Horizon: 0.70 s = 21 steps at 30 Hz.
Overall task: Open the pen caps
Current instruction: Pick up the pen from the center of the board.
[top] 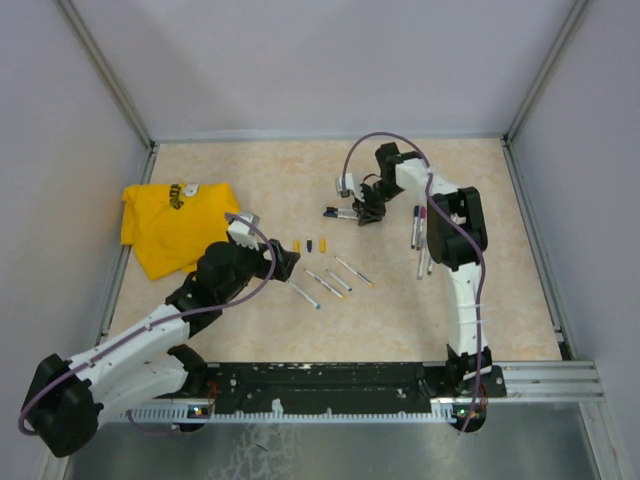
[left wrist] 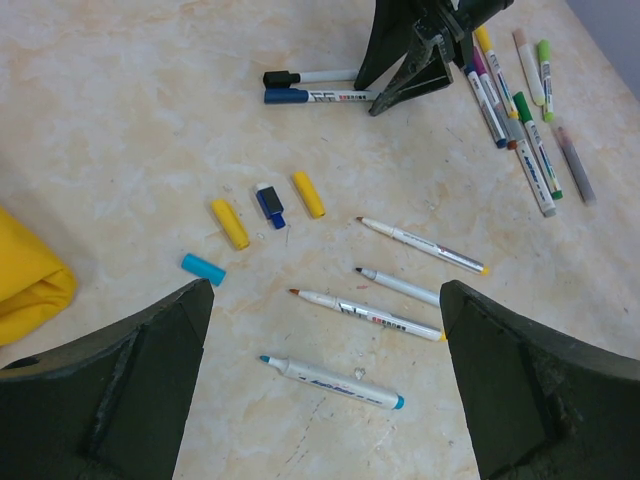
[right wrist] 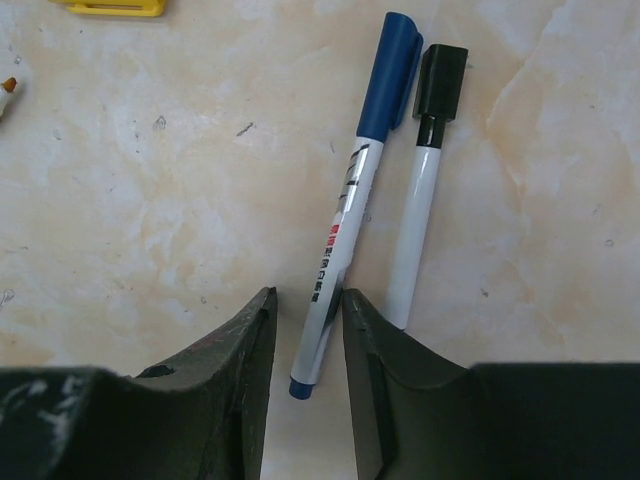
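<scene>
Loose pen caps lie on the table: two yellow [left wrist: 229, 223] [left wrist: 308, 193], one dark blue [left wrist: 269, 203] and one cyan [left wrist: 203, 269]. Several uncapped pens [left wrist: 365, 315] lie below them. My left gripper [left wrist: 325, 300] is open wide and empty, hovering above the cyan-tipped pen [left wrist: 330, 381]. My right gripper [right wrist: 308, 300] is down at the table, open narrowly, its jaws straddling the rear end of a pen with a blue cap [right wrist: 391, 70]. That pen touches the right finger, with a gap to the left one. A black-capped pen [right wrist: 440, 80] lies beside it.
A bunch of capped pens [top: 422, 235] lies right of the right gripper, also in the left wrist view [left wrist: 520, 120]. A yellow cloth [top: 175, 222] lies at the left. Grey walls enclose the table on three sides.
</scene>
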Tool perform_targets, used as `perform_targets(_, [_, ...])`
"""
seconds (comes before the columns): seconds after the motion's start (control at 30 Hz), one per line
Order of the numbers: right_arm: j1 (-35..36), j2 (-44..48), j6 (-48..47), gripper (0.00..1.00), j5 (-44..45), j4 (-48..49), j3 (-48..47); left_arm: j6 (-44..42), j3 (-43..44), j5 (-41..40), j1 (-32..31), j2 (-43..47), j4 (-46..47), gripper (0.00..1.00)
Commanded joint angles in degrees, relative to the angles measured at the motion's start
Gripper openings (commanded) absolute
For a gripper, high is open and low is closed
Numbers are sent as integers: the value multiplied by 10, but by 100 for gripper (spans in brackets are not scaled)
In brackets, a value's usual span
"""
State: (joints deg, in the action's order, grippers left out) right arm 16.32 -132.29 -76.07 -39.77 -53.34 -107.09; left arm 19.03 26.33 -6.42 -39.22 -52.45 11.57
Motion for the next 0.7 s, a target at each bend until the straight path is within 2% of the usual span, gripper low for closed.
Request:
perform_targets(0.0, [-2, 41, -8, 32, 6, -1, 15, -7, -3, 5, 3, 15, 12, 100])
perform_targets(0.1, [-2, 53, -2, 26, 12, 7, 28, -7, -4, 6, 3, 18, 12, 100])
perform_targets(0.17, [2, 62, 14, 19, 31, 25, 44, -7, -4, 7, 3, 19, 12, 100])
perform_targets(0.43, [17, 126, 89, 1, 119, 116, 158, -5, -6, 8, 3, 27, 10, 100])
perform_targets(0.5, [19, 145, 153, 0, 147, 148, 184, -4, -7, 9, 3, 30, 8, 100])
perform_targets(0.67, [19, 193, 239, 0, 192, 168, 248, -1, -9, 16, 3, 37, 9, 100])
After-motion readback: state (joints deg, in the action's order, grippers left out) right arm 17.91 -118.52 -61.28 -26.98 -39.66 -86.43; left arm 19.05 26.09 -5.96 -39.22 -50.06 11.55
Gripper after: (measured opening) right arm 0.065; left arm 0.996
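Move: The blue-capped pen lies almost crosswise, with its tail already between the right hand's half-open fingers; its middle is about 5 cm to that hand's left and 1 cm ahead, at nearly the same height. The black-capped pen is some 3 cm ahead and 6 cm left, and a loose yellow cap about 7 cm back and 11 cm left. From the left hand, the blue-capped pen is roughly 11 cm ahead, 13 cm right and 14 cm lower. The right hand closes its fingers on the body of the blue-capped pen near the tail and pinches it, while staying down at table height. As they close, it draws the pen back and to the right in about equal parts, some 4–5 cm in all and gathering speed, away from the black-capped pen, with the wrist turning clockwise by roughly 15 degrees to come in line with the pen. ##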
